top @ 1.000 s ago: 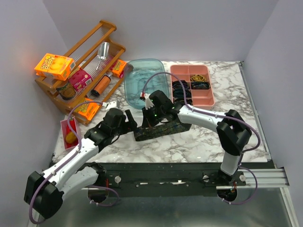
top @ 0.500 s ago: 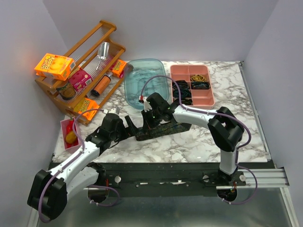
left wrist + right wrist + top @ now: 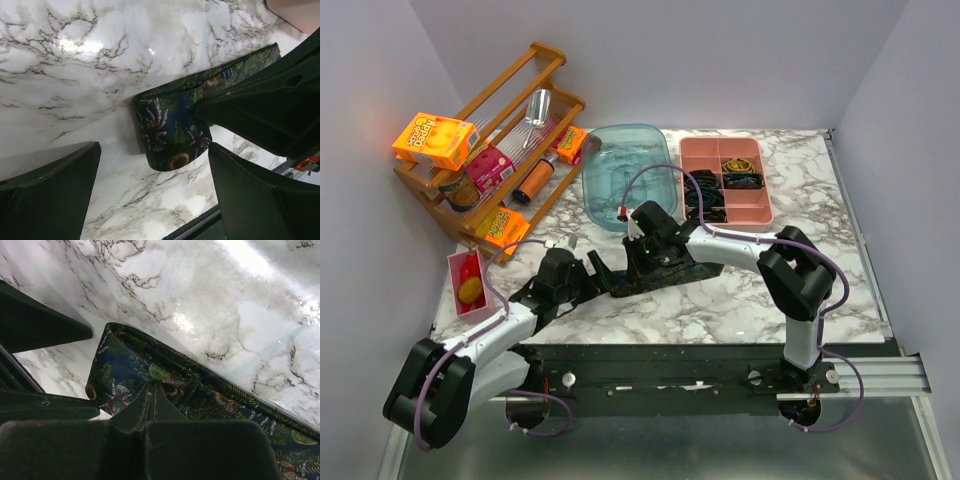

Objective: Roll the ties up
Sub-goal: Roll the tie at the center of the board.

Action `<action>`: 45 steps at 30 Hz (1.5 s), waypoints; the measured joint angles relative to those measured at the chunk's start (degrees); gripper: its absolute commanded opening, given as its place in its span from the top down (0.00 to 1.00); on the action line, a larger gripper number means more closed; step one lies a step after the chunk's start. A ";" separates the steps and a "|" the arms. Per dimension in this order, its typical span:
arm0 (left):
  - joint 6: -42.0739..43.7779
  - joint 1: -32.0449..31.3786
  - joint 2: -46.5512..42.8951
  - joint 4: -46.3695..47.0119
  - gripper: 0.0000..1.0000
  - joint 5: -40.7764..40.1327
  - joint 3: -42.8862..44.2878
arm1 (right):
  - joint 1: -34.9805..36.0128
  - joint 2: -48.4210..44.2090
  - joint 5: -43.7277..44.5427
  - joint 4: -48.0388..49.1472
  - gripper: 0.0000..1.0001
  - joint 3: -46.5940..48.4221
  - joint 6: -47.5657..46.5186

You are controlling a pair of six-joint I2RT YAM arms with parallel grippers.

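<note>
One tie (image 3: 670,272) lies on the marble table. It is dark blue with a green fern and flower print, not speckled. Its left end is folded back into a short loop (image 3: 172,132). My right gripper (image 3: 642,260) is shut, its tips pinching the fabric just behind the fold (image 3: 150,386). My left gripper (image 3: 603,275) is open and low over the table at the tie's left end. In the left wrist view the folded end sits between its fingers (image 3: 50,185), touching neither. The tie runs on to the right (image 3: 250,405).
A teal bin (image 3: 625,170) and a pink divided tray (image 3: 760,205) holding dark rolled items stand behind the tie. A wooden rack (image 3: 505,130) with boxes and bottles is at the back left. A pink box (image 3: 468,283) lies at the left. The table's front edge (image 3: 200,227) is close.
My left gripper has moved down and to the right, up to the tie's folded end. My right arm's elbow has swung left, its gripper staying on the tie.
</note>
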 measured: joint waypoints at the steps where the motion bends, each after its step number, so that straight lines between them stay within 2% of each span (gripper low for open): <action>1: -0.33 0.00 0.48 1.60 0.06 0.35 -0.33 | 0.00 0.00 0.11 0.04 0.99 -0.02 0.13; 8: -2.60 0.00 5.95 10.40 0.24 2.58 -1.09 | -0.33 0.24 0.15 0.37 0.99 -0.11 0.61; 22: -9.44 0.00 11.26 25.68 0.36 5.46 -6.67 | -1.46 0.83 -1.22 1.81 0.99 -0.83 1.22; 29: -12.22 -0.02 16.00 32.98 0.53 6.12 -8.00 | -1.49 0.83 -1.25 2.25 0.99 -1.07 1.29; 31: -12.70 -0.09 16.83 34.01 0.58 6.12 -8.07 | -1.57 0.83 -1.25 2.29 0.99 -1.16 1.29; 35: -12.79 -0.31 17.11 35.17 0.77 6.05 -8.15 | -1.79 0.83 -1.42 2.67 0.99 -1.42 1.31; 38: -12.22 -0.46 16.63 34.77 0.86 5.90 -8.22 | -1.79 0.70 -1.46 3.06 0.99 -1.73 1.36; 41: -10.84 -0.55 15.23 32.89 0.92 5.62 -8.04 | -1.77 0.37 -1.79 3.10 0.99 -2.16 1.64; 45: -8.00 -0.98 13.05 29.00 0.93 5.20 -7.15 | -1.77 -0.13 -1.99 3.04 0.99 -2.58 1.75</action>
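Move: A short way to the left hand's right is the tie's folded end, about 4 cm over, 1 cm farther out and 2 cm lower. From the right hand, whose shut fingers rest on the tie, that end lies roughly 3 cm left, 1 cm back and 1 cm down. The blue tray's middle is some 25 cm ahead of the left hand and 7 cm to its right; the pink organizer is about 22 cm ahead of the right hand and 20 cm to its right. Closing in on the folded end from its left, the left hand slides about 3 cm rightward and sinks nearly 1 cm, its wrist rolling some 15 degrees with the left side dropping. Its wide-open fingers shut to about a third and pinch the fold from both sides, while the right hand's closed fingertips keep pressing the tie down just beyond it. ##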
